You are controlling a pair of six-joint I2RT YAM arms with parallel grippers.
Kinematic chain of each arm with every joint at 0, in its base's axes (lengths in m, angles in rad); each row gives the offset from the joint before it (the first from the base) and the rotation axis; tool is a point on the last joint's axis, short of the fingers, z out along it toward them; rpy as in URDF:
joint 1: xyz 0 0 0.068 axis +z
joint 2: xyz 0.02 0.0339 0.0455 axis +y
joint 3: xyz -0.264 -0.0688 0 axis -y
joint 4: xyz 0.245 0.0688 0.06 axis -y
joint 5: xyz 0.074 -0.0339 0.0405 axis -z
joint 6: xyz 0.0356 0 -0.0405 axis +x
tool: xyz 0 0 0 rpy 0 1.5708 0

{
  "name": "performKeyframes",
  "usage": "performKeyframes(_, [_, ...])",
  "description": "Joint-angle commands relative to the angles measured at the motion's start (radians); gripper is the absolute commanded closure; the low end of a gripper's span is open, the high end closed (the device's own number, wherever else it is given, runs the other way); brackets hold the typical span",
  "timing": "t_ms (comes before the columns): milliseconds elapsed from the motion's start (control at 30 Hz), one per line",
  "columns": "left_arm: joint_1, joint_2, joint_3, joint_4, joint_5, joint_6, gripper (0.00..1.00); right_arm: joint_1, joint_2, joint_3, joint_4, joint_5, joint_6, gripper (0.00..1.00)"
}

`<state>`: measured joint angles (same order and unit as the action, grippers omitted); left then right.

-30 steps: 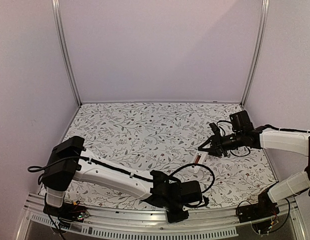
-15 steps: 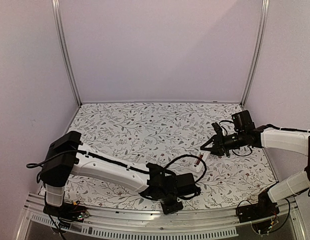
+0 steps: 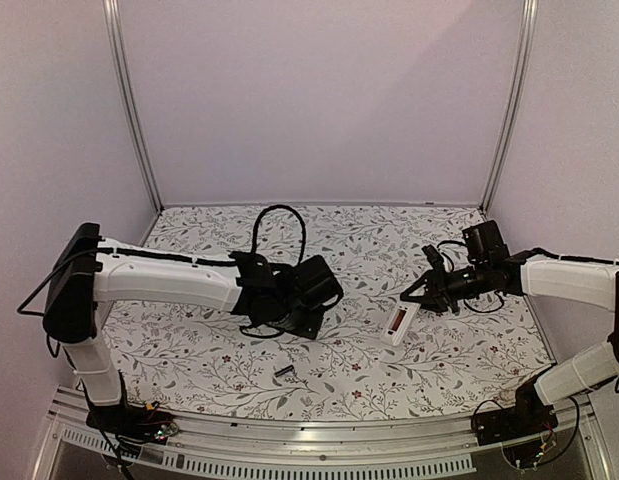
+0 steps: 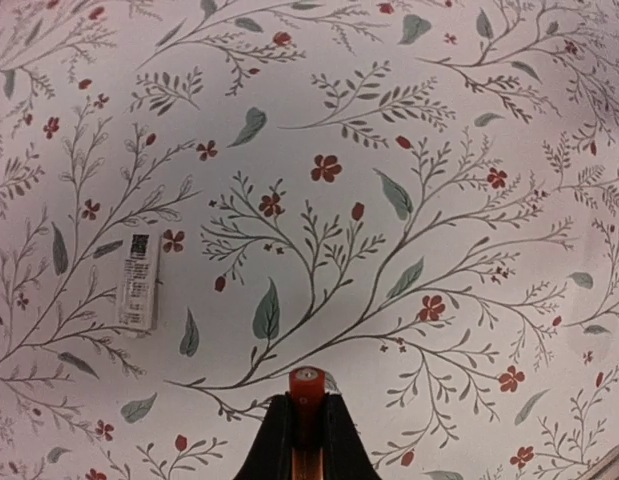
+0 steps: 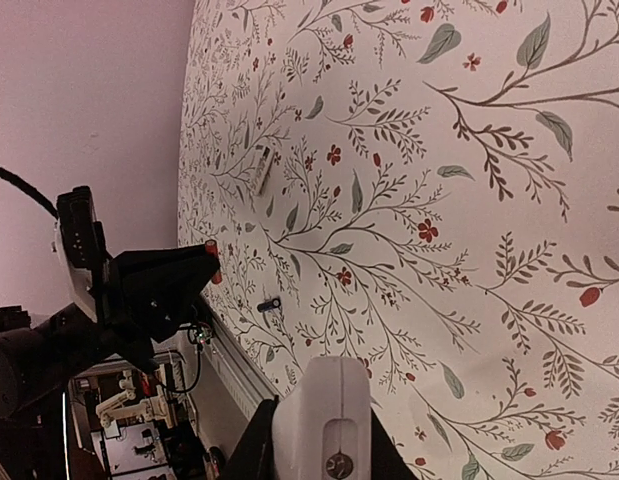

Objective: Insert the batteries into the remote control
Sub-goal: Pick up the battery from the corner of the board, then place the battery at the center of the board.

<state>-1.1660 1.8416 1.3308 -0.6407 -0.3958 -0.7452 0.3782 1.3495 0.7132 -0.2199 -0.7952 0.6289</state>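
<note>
My left gripper (image 3: 301, 320) hangs above the middle of the table, shut on the orange-red battery (image 4: 307, 382), whose metallic end sticks out past the fingertips. The dark battery (image 3: 283, 371) lies on the table near the front edge; it also shows in the right wrist view (image 5: 269, 303). My right gripper (image 3: 408, 299) is shut on the white remote control (image 3: 398, 323), holding it tilted just above the table at the right. In the right wrist view the remote (image 5: 324, 395) fills the gap between the fingers.
A small loose white battery cover (image 4: 139, 283) with a printed label lies flat on the floral table, left of the left gripper; it also shows in the right wrist view (image 5: 264, 170). Metal rails and walls frame the table.
My left arm has swung from the front edge up and back toward the table's middle, carrying the orange-red battery. The dark battery is now uncovered. The right gripper has barely moved.
</note>
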Motion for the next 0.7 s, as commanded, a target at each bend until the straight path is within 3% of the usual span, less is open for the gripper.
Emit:
performKeyframes(0, [0.08, 0.01, 0.037, -0.145, -0.045, -0.364, 1.0, -0.007, 0.01, 0.028, -0.011, -0.01, -0.015, 1.0])
performKeyframes(333, [0.099, 0.092, 0.057, -0.172, 0.025, -0.624, 1.0, -0.007, 0.015, 0.038, -0.017, -0.011, -0.021, 1.0])
performKeyframes(667, [0.127, 0.175, 0.049, -0.117, 0.137, -0.685, 1.0, -0.009, 0.017, 0.037, -0.027, -0.007, -0.029, 1.0])
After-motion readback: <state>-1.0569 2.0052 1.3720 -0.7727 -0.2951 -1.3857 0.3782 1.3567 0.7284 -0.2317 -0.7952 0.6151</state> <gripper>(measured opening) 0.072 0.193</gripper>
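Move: My left hand already grips the orange battery, and the open spot on the tabletop it is being taken to lies about 4 cm left, 1 cm ahead and 8 cm below. The black battery lies some 5 cm back and 5 cm left of this hand, the white battery cover about 8 cm ahead and 7 cm left, both on the table. From my right hand, that spot is roughly 26 cm left, 5 cm back and 12 cm down. With the orange battery kept pinched crosswise, I swing my left hand about 4 cm left and slightly forward, then sink some 7 cm towards the bare table between the cover and the black battery. Meanwhile I turn the wrist nearly 40 degrees counter-clockwise and tip the fingers more steeply down. My right hand stays, still holding the opened remote. ##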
